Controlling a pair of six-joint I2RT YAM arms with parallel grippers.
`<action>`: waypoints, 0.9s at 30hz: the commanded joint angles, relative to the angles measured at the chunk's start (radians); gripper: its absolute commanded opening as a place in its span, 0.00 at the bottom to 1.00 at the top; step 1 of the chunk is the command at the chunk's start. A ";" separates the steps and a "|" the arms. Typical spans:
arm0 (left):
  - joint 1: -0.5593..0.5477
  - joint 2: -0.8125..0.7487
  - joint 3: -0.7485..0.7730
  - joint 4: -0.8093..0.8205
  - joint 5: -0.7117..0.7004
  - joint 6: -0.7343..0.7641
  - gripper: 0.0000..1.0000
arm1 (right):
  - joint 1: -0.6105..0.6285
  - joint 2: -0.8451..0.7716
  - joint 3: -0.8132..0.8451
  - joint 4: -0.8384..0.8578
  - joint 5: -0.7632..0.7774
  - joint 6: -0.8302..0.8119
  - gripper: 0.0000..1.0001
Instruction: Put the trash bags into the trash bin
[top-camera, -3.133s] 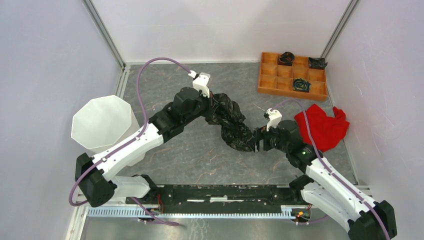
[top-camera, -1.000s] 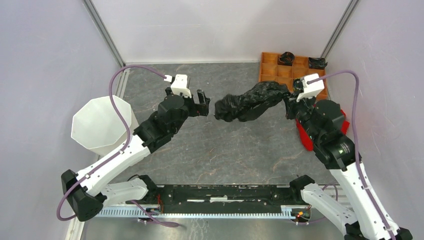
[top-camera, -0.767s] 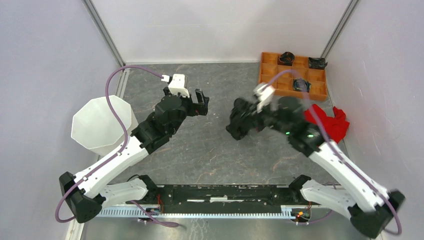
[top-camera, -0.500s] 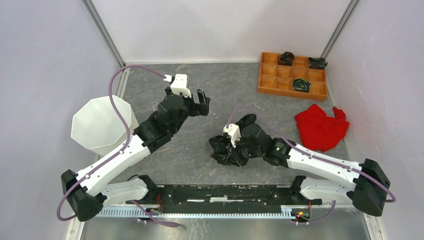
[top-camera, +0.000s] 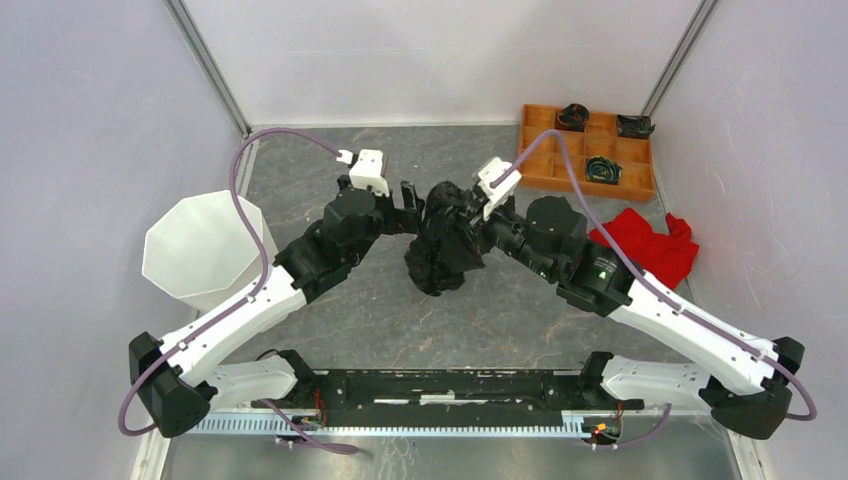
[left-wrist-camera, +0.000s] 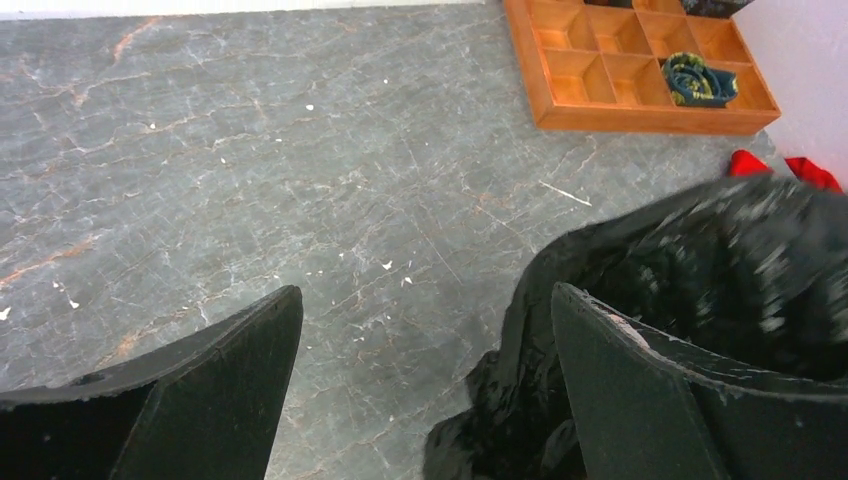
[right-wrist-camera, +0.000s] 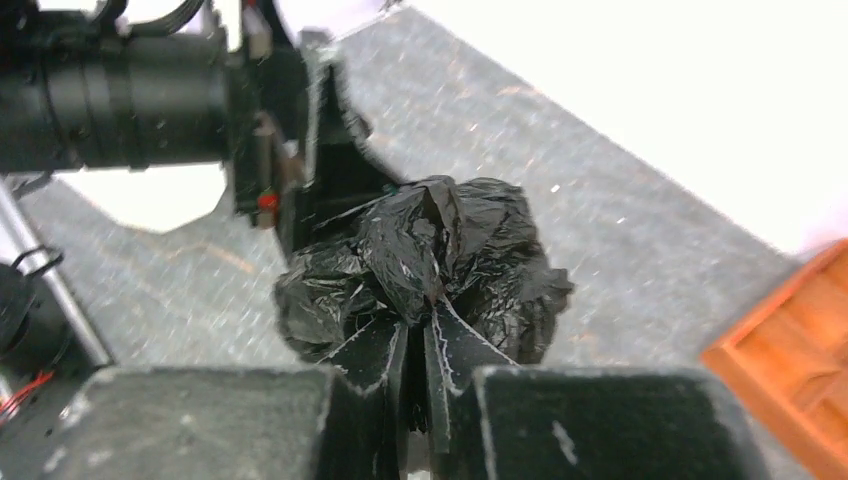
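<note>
A crumpled glossy black trash bag (top-camera: 440, 255) hangs over the middle of the table, pinched by my right gripper (top-camera: 458, 222). In the right wrist view the right gripper (right-wrist-camera: 430, 312) has its fingers nearly together on a fold of the bag (right-wrist-camera: 440, 245). My left gripper (top-camera: 412, 208) stands wide open just left of the bag. In the left wrist view the bag (left-wrist-camera: 700, 260) lies against the right finger (left-wrist-camera: 640, 390) and reaches partly into the gap of the left gripper (left-wrist-camera: 425, 292). The white octagonal trash bin (top-camera: 205, 245) stands at the far left.
An orange compartmented tray (top-camera: 585, 150) with small dark items sits at the back right. A red cloth (top-camera: 650, 250) lies by the right wall. Both also show in the left wrist view: tray (left-wrist-camera: 640, 80), cloth (left-wrist-camera: 810, 172). Walls close in on three sides.
The right arm swung the bag from the back right down toward the front, then up to the centre beside the left gripper. The left gripper stayed open and edged right.
</note>
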 joint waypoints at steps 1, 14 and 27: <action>0.004 -0.099 -0.009 0.060 -0.066 0.026 1.00 | 0.001 -0.023 0.031 0.083 0.126 -0.124 0.10; 0.004 -0.152 -0.042 0.110 -0.027 0.021 1.00 | 0.010 -0.120 -0.670 0.276 -0.361 0.213 0.29; 0.004 -0.038 0.020 0.050 0.046 0.045 1.00 | 0.013 -0.091 -0.494 0.022 -0.065 0.155 0.81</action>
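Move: My right hand still pinches the black trash bag. The bare table where I lay it is some 32 cm below that hand, 3 cm ahead and 9 cm to its left. The trash bin stands about 49 cm left of my right hand, level with it ahead and 24 cm lower; the red cloth is 10 cm farther out, 43 cm right, 33 cm below. From my left hand that bare spot is about 4 cm back, 1 cm left, 26 cm down. With my right hand I lift the bag a couple of centimetres, then whip it down about 28 cm and back some 10, drifting a little right, fingers tipping down by nearly 30 degrees. Near the bottom I open wide, let go of the bag and come up about 5 cm, easing forward. My left hand, staying wide open, bobs up 6 cm and sinks most of the way back. ##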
